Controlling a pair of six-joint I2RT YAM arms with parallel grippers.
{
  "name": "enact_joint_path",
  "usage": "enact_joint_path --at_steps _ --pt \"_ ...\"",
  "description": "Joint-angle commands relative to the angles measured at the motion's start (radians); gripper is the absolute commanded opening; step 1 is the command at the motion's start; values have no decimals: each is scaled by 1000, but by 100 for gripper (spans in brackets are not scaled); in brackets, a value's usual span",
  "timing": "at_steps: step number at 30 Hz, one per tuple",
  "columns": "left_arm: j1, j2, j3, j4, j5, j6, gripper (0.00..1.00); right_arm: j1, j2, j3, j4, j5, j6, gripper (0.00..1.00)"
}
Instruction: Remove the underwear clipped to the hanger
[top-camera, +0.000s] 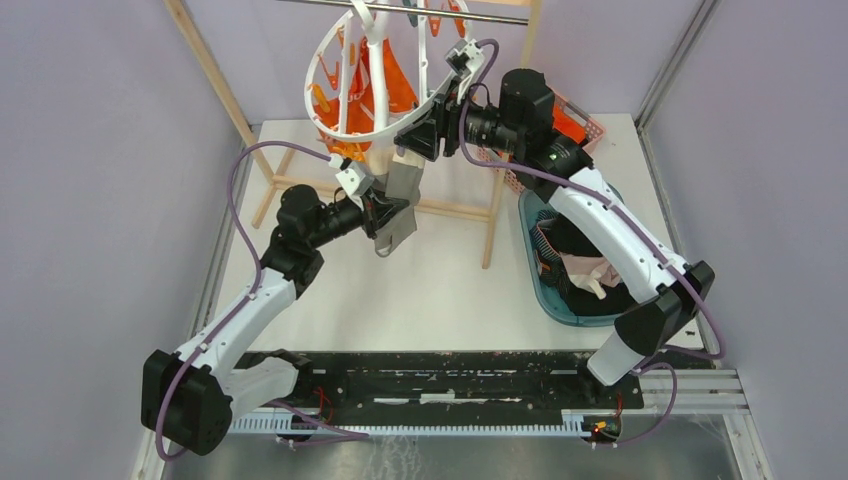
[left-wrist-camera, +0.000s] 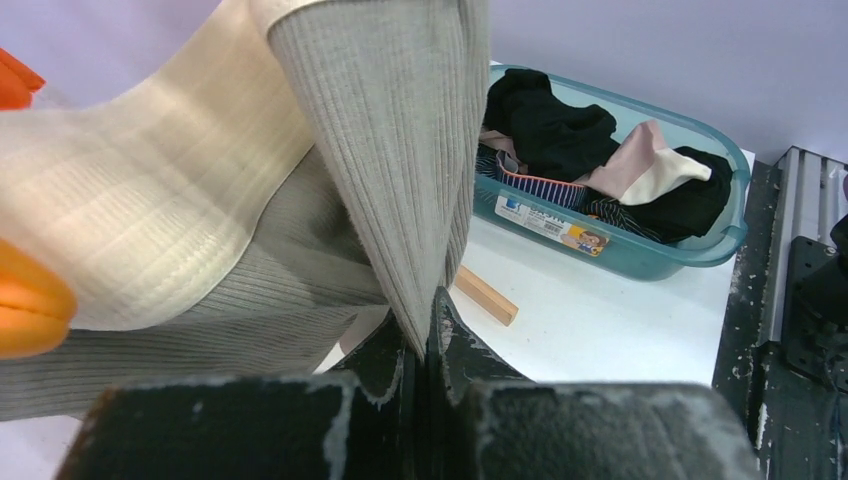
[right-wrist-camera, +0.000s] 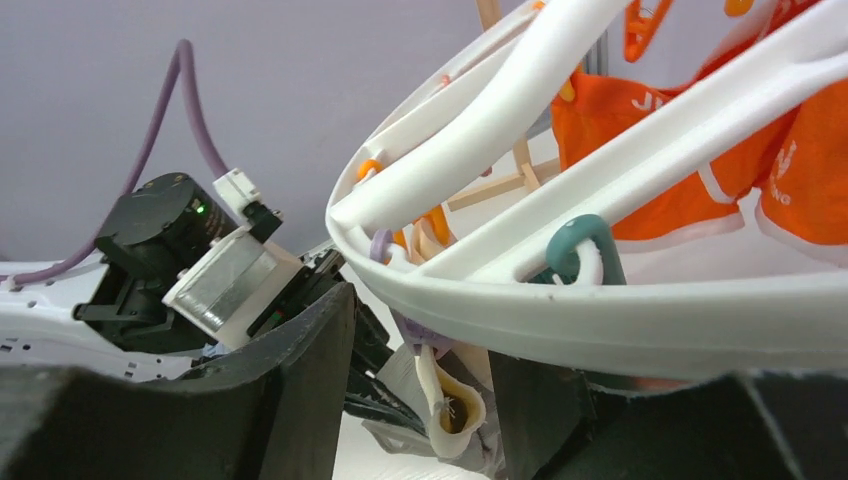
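The white ring hanger (top-camera: 376, 45) hangs from a metal bar, tilted. An orange underwear (top-camera: 390, 85) with white trim is still clipped inside it. A beige-grey ribbed underwear (top-camera: 405, 185) hangs from a peg under the ring's near rim. My left gripper (top-camera: 383, 215) is shut on its lower part; in the left wrist view the grey cloth (left-wrist-camera: 400, 150) runs down into the closed left gripper (left-wrist-camera: 432, 305). My right gripper (top-camera: 420, 140) is at the rim (right-wrist-camera: 600, 310), open. In the right wrist view the right gripper (right-wrist-camera: 420, 400) has the peg (right-wrist-camera: 425, 330) and curled waistband (right-wrist-camera: 450, 395) between its fingers.
A wooden-post frame (top-camera: 495, 215) carries the bar over the white table. A teal tub (left-wrist-camera: 640, 250) of mixed clothes sits at the right, under my right arm. A pink basket (top-camera: 585, 120) stands behind it. A black rail (top-camera: 450, 385) runs along the near edge.
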Motion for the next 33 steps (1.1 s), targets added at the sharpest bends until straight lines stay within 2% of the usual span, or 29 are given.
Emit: enact_joint_path --at_steps 1,13,25,33 --pt "-12 -2 33 18 10 24 3 3 43 79 -51 45 5 58" --pt "-16 -4 24 -1 15 50 3 4 61 104 -65 58 16 44" --pt "-16 -18 6 -12 14 68 3 3 66 130 -58 29 53 43" --pt "-16 -31 -11 -16 18 75 3 3 67 128 -71 35 48 19"
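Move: The purple clip that still fixes the grey underwear to the white rim lies just off the right fingertips: about 2 cm left, 1 cm forward and 3 cm below that hand. A teal clip sits on the rim some 5 cm ahead of the right hand, level with it sideways and 1 cm lower, while the underwear hangs about 2 cm back, 3 cm left and 10 cm below. From the left hand, already pinching the underwear, the purple clip is roughly 4 cm forward, 2 cm right and 10 cm up. The right hand sinks about 3 cm and eases some 1.5 cm forward to bring its sideways-pointing fingers under the rim and around the purple clip, then creeps back up about 1.5 cm. Its fingers close from a bit over half open to roughly a third, their pads coming onto the clip's two sides and squeezing it, while the left hand stays in place and keeps its pinch on the hanging underwear. ##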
